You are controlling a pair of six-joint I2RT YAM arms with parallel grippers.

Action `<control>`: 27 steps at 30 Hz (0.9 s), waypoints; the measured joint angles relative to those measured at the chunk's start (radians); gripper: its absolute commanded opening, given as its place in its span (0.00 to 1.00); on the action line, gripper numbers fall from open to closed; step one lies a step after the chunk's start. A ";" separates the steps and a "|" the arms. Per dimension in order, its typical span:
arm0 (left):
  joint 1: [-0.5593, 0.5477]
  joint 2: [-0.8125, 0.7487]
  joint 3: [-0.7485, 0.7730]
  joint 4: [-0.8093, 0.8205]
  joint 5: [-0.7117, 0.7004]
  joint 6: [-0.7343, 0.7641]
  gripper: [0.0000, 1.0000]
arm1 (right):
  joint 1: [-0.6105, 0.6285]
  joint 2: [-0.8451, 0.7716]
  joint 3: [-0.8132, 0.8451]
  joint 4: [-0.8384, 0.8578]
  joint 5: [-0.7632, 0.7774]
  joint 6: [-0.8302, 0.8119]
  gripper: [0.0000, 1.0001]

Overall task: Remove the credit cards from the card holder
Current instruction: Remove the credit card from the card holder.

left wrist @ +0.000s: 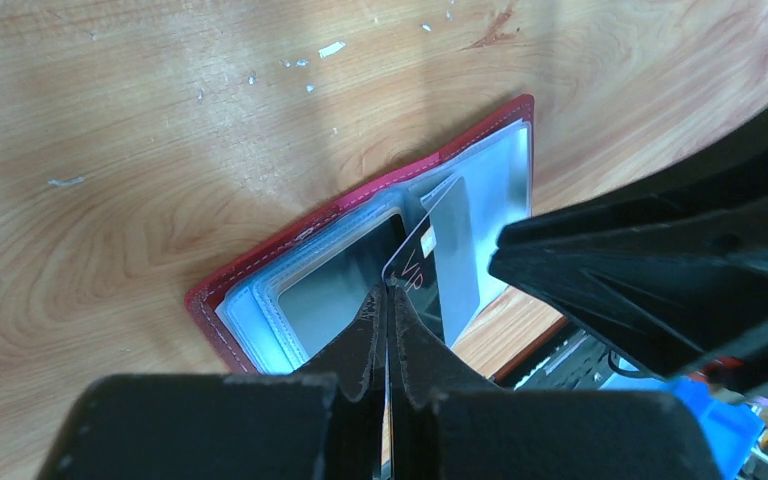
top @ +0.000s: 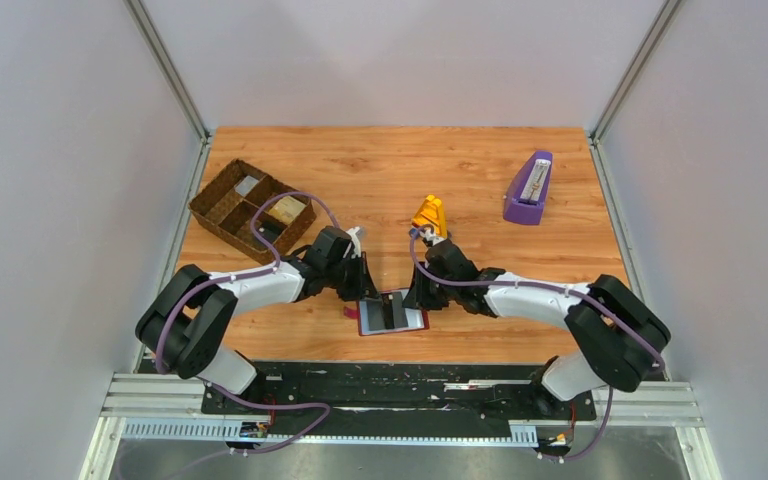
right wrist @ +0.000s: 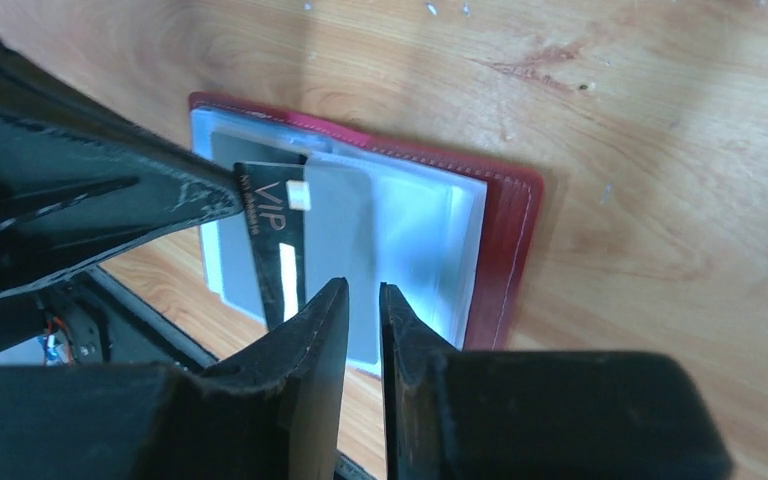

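Note:
The dark red card holder (top: pixel 392 312) lies open on the wood near the table's front edge, its grey-blue sleeves (left wrist: pixel 260 320) facing up. A black card (right wrist: pixel 272 235) marked VIP sticks out of a sleeve at a slant. My left gripper (left wrist: pixel 388 292) is shut on that card's corner. Beside it a grey card (right wrist: pixel 345 250) lies over the sleeves. Just above the grey card's near edge hovers my right gripper (right wrist: pixel 364 288), open by a narrow gap with nothing between its fingers. In the top view both grippers, left (top: pixel 368 296) and right (top: pixel 412 300), meet over the holder.
A brown wicker basket (top: pixel 250 208) with compartments stands at the back left. A purple wedge stand (top: pixel 528 190) holding a card is at the back right. A small yellow object (top: pixel 429 213) sits behind the right wrist. The black rail (top: pixel 400 385) runs along the near edge.

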 measured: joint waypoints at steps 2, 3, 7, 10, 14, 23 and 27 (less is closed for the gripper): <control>0.000 0.000 0.000 0.000 0.006 0.000 0.00 | 0.000 0.040 0.008 0.008 -0.006 -0.004 0.19; 0.000 0.000 0.000 0.003 0.008 0.000 0.00 | 0.000 0.058 0.010 0.013 -0.008 -0.005 0.19; 0.000 0.000 -0.003 0.037 0.022 -0.001 0.03 | 0.000 0.091 0.014 0.047 -0.022 -0.007 0.18; 0.001 0.000 -0.015 0.077 0.039 -0.006 0.10 | 0.000 0.098 0.014 0.061 -0.023 -0.006 0.18; 0.003 0.000 -0.037 0.133 0.060 -0.024 0.21 | 0.000 0.100 0.013 0.069 -0.023 -0.006 0.17; 0.007 0.017 -0.061 0.226 0.084 -0.050 0.35 | 0.000 0.102 0.002 0.094 -0.023 0.002 0.17; 0.008 0.030 -0.063 0.254 0.087 -0.056 0.38 | 0.000 0.102 0.000 0.097 -0.023 0.005 0.16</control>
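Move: The black VIP card tilts up from the card holder, its raised left edge by the left gripper's shut tips; its middle lies about 3 cm right, 2 cm back and 1 cm below them. From the right gripper the card is roughly 3 cm left, 1 cm back and 2 cm down. The open holder's middle lies 4 cm right, 3 cm back and 3 cm below the left hand, the toy car 11 cm right and 16 cm ahead of it. Lower the right gripper about 2 cm and edge it 1 cm left, down onto the right part of the card and holder, fingers kept slightly open, then hold it there. Meanwhile bring the left gripper some 2 cm right and 1 cm up, tilting it about 10 degrees, and open its fingers to roughly a third around the card's raised edge. ##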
